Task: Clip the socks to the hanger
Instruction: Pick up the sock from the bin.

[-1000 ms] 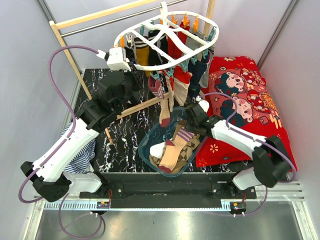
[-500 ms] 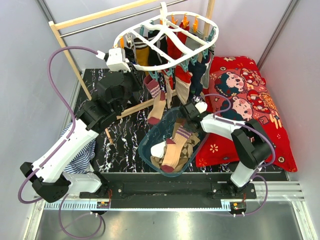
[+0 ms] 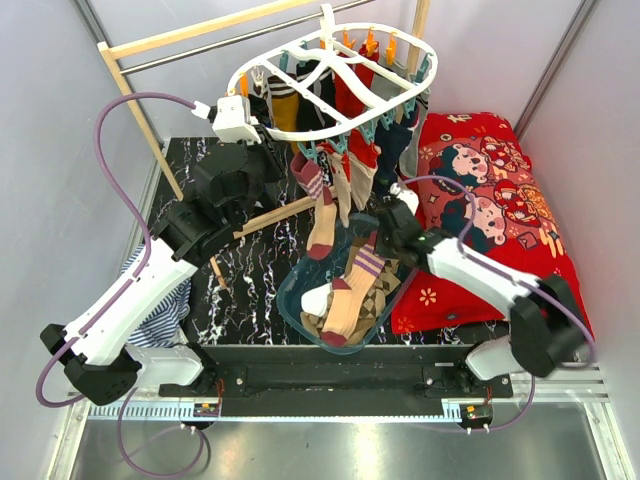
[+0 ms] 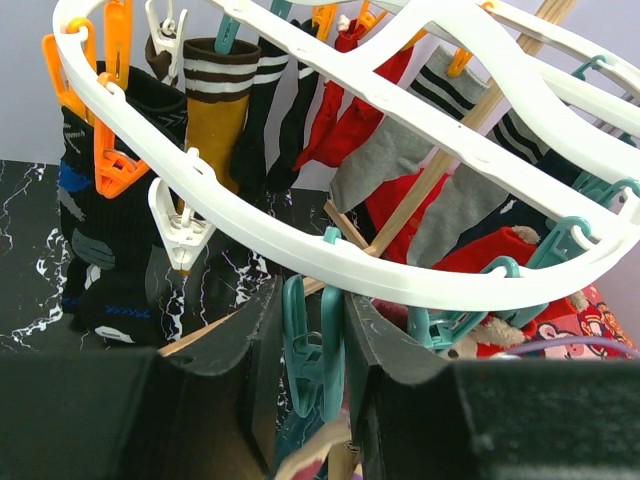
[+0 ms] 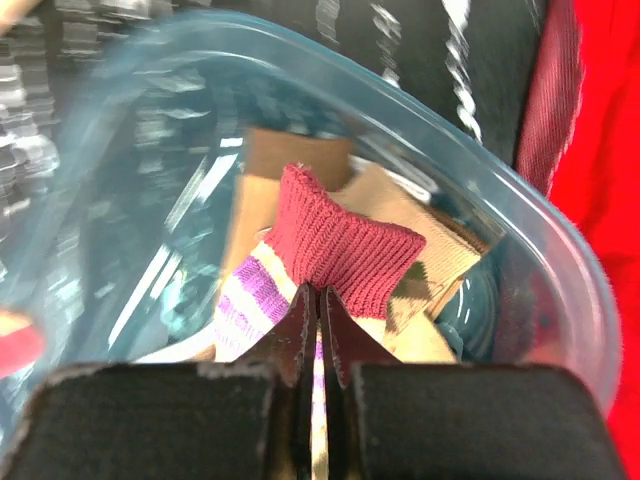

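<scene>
The white oval hanger [image 3: 320, 75] [image 4: 300, 225] hangs from the rod with several socks clipped round its rim. My left gripper [image 3: 288, 160] [image 4: 315, 350] is shut on a teal clip [image 4: 312, 360] under the near rim. A beige sock with maroon stripes [image 3: 322, 215] dangles just below that clip. My right gripper [image 3: 383, 240] [image 5: 318, 295] is shut, its tips at the maroon cuff of a purple-striped sock [image 5: 345, 245] [image 3: 365, 265]. That sock lies with other socks in the clear bluish tub [image 3: 296, 300] [image 5: 560, 270]. The cuff is pinched between those jaws.
A red cartoon-print cushion [image 3: 490, 190] lies to the right of the tub. The wooden rack [image 3: 140, 100] with its metal rod stands behind. A blue-white striped cloth [image 3: 165, 310] lies under the left arm. A wooden stick [image 3: 275, 215] slants across the black marble tabletop.
My right gripper has closed by the striped sock. The dangling sock has swung slightly. The left gripper has kept its hold on the clip.
</scene>
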`<act>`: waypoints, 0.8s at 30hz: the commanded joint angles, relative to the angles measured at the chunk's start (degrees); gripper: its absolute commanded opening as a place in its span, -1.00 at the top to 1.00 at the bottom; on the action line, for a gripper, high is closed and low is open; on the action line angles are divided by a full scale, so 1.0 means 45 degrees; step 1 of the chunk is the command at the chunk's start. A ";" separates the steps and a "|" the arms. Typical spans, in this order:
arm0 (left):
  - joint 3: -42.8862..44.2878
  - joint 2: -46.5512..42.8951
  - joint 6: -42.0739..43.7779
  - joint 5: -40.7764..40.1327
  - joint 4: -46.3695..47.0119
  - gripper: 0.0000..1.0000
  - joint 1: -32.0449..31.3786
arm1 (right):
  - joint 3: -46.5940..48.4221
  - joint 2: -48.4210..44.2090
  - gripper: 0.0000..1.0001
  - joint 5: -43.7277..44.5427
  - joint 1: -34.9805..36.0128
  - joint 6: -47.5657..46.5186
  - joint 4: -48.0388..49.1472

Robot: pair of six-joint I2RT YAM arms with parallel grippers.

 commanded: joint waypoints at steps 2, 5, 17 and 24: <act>0.0163 -0.0422 0.0065 -0.0444 0.0912 1.00 -0.0048 | -0.0489 -0.2965 1.00 -0.2186 -0.0103 -0.4173 0.0447; 0.0182 -0.0442 0.0084 -0.0464 0.0912 1.00 -0.0048 | -0.0724 -0.4215 1.00 -0.3690 -0.0083 -0.5992 0.0584; 0.0339 -0.0403 0.0006 -0.0386 0.0912 1.00 -0.0048 | 0.0465 -0.6542 1.00 -1.0059 0.0228 -1.0003 0.0565; 0.0436 -0.0422 -0.0072 -0.0308 0.0912 1.00 -0.0067 | 0.2318 -0.5920 1.00 -1.0295 0.1341 -1.1488 0.0720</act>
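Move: The right hand already holds the striped sock by its red cuff, inside the bin. The teal clip it is meant for lies about 18 cm to its left, roughly level in reach, and some 35 cm above. A beige sock hangs about 9 cm left, straight abreast and 17 cm above; the bin's middle is some 6 cm back, 6 cm left and 5 cm below. The left hand has that clip between its fingers. Still pinching the red cuff between shut fingers, the right hand draws the sock up out of the bin towards the clip, rising some 20 cm while pulling back about 10 cm and drifting left. The wrist swings about 65 degrees counter-clockwise and lifts, so that the fingers, at first steeply down and forward, end pointing left, only slightly down. The left hand stays still, gripping the clip at the hanger's rim. ##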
